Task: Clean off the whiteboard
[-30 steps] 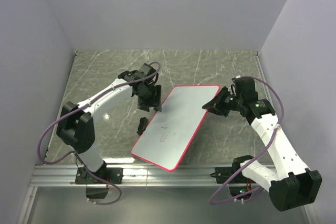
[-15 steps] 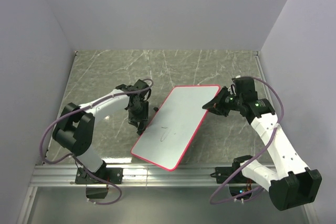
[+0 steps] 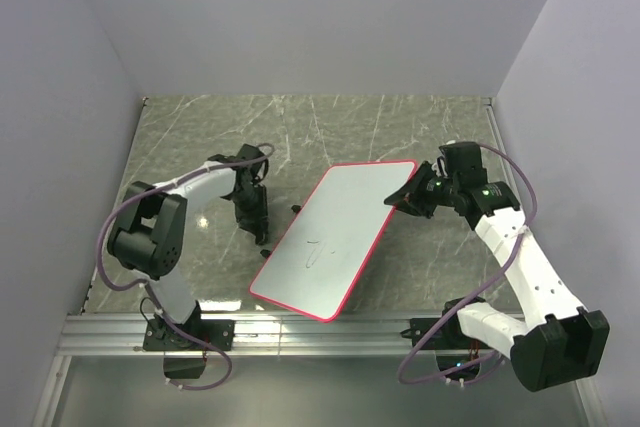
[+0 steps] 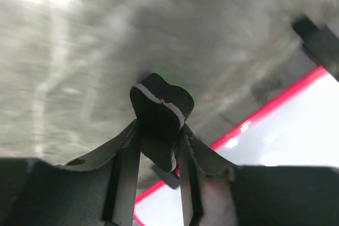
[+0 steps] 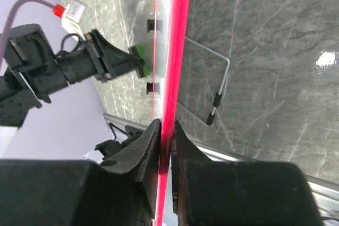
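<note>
The whiteboard (image 3: 335, 232) lies slanted across the table's middle, white with a red rim and a faint pen mark (image 3: 315, 250). My right gripper (image 3: 400, 199) is shut on its right rim; in the right wrist view the red edge (image 5: 172, 51) runs between the jaws of that gripper (image 5: 166, 130). Left of the board, my left gripper (image 3: 260, 235) points down at the table. In the left wrist view it (image 4: 159, 128) is partly open around the eraser (image 4: 159, 104), dark with a white stripe. The right wrist view shows the eraser's green tip (image 5: 139, 52).
Grey marble table with a metal rail (image 3: 300, 327) along the near edge. A wire stand leg (image 5: 220, 78) and small black feet (image 5: 152, 87) show under the board. White walls close in the left, back and right.
My left arm swung from the board's upper left edge down and left to the eraser on the table, and its jaws narrowed around it. The right gripper kept its hold on the board.
</note>
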`<act>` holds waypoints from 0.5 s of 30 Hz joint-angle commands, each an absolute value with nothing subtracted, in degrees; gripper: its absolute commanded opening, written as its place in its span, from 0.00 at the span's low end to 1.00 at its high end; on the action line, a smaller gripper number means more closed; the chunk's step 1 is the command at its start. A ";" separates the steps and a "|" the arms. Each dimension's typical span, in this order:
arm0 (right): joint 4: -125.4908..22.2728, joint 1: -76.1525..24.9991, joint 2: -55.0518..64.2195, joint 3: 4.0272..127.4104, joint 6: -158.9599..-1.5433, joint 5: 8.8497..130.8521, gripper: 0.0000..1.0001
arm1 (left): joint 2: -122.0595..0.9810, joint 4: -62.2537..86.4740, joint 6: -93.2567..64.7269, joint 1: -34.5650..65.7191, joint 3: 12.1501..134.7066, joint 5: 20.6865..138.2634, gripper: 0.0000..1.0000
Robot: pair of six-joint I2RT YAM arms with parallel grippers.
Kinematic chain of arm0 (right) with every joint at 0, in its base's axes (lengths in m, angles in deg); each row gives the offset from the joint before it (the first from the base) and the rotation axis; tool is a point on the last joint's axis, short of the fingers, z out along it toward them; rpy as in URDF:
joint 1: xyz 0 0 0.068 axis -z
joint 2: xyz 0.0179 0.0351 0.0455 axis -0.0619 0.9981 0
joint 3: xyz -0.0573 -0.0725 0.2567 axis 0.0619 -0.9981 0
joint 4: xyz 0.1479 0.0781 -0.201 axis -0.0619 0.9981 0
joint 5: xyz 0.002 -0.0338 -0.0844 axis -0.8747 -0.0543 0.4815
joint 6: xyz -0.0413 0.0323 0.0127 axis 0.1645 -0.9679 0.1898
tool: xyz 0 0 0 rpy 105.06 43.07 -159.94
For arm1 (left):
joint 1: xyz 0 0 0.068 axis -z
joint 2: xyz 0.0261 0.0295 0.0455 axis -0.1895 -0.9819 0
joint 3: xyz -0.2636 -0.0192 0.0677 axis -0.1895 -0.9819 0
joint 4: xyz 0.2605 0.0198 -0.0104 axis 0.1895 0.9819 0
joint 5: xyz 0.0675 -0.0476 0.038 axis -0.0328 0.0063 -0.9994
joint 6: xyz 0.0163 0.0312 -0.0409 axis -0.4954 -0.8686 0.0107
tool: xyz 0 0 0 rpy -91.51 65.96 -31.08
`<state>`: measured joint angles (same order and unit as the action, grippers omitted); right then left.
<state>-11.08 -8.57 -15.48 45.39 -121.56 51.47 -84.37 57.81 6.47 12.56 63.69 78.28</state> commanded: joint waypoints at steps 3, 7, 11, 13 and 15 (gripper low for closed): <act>-10.81 -9.02 -14.27 47.83 -116.06 53.32 0.00 | -78.84 58.85 2.55 2.89 64.98 81.05 0.41; -10.90 -8.93 -13.48 48.36 -115.36 53.41 0.00 | -76.37 61.93 0.44 -2.92 65.50 82.81 0.74; -11.25 -8.93 -12.78 48.53 -115.10 53.15 0.00 | -75.31 64.48 -0.97 -6.60 66.30 80.28 0.99; -11.42 -8.93 -12.43 48.71 -114.92 53.06 0.00 | -74.17 65.27 -0.88 -8.28 66.21 79.04 0.99; -11.69 -8.93 -12.25 48.79 -114.92 52.88 0.00 | -72.94 65.37 -0.80 -10.13 65.95 78.95 0.99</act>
<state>-11.45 -8.50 -13.01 46.84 -120.33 51.14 -75.94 63.14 0.68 -8.07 64.63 80.19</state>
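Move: The left hand still pinches the eraser just above the table; the bare spot where it will be left lies about 6 cm to the left, 2 cm ahead and 1 cm lower. The raised whiteboard's middle stands some 14 cm to the right, 2 cm back and 7 cm higher; its near clip is 4 cm back and 1 cm right. From the right hand, the spot is roughly 30 cm left, 3 cm ahead and 18 cm below. Left hand sweeps about 10 cm left, slightly forward, opens wide to free the eraser and rises 4 cm. ##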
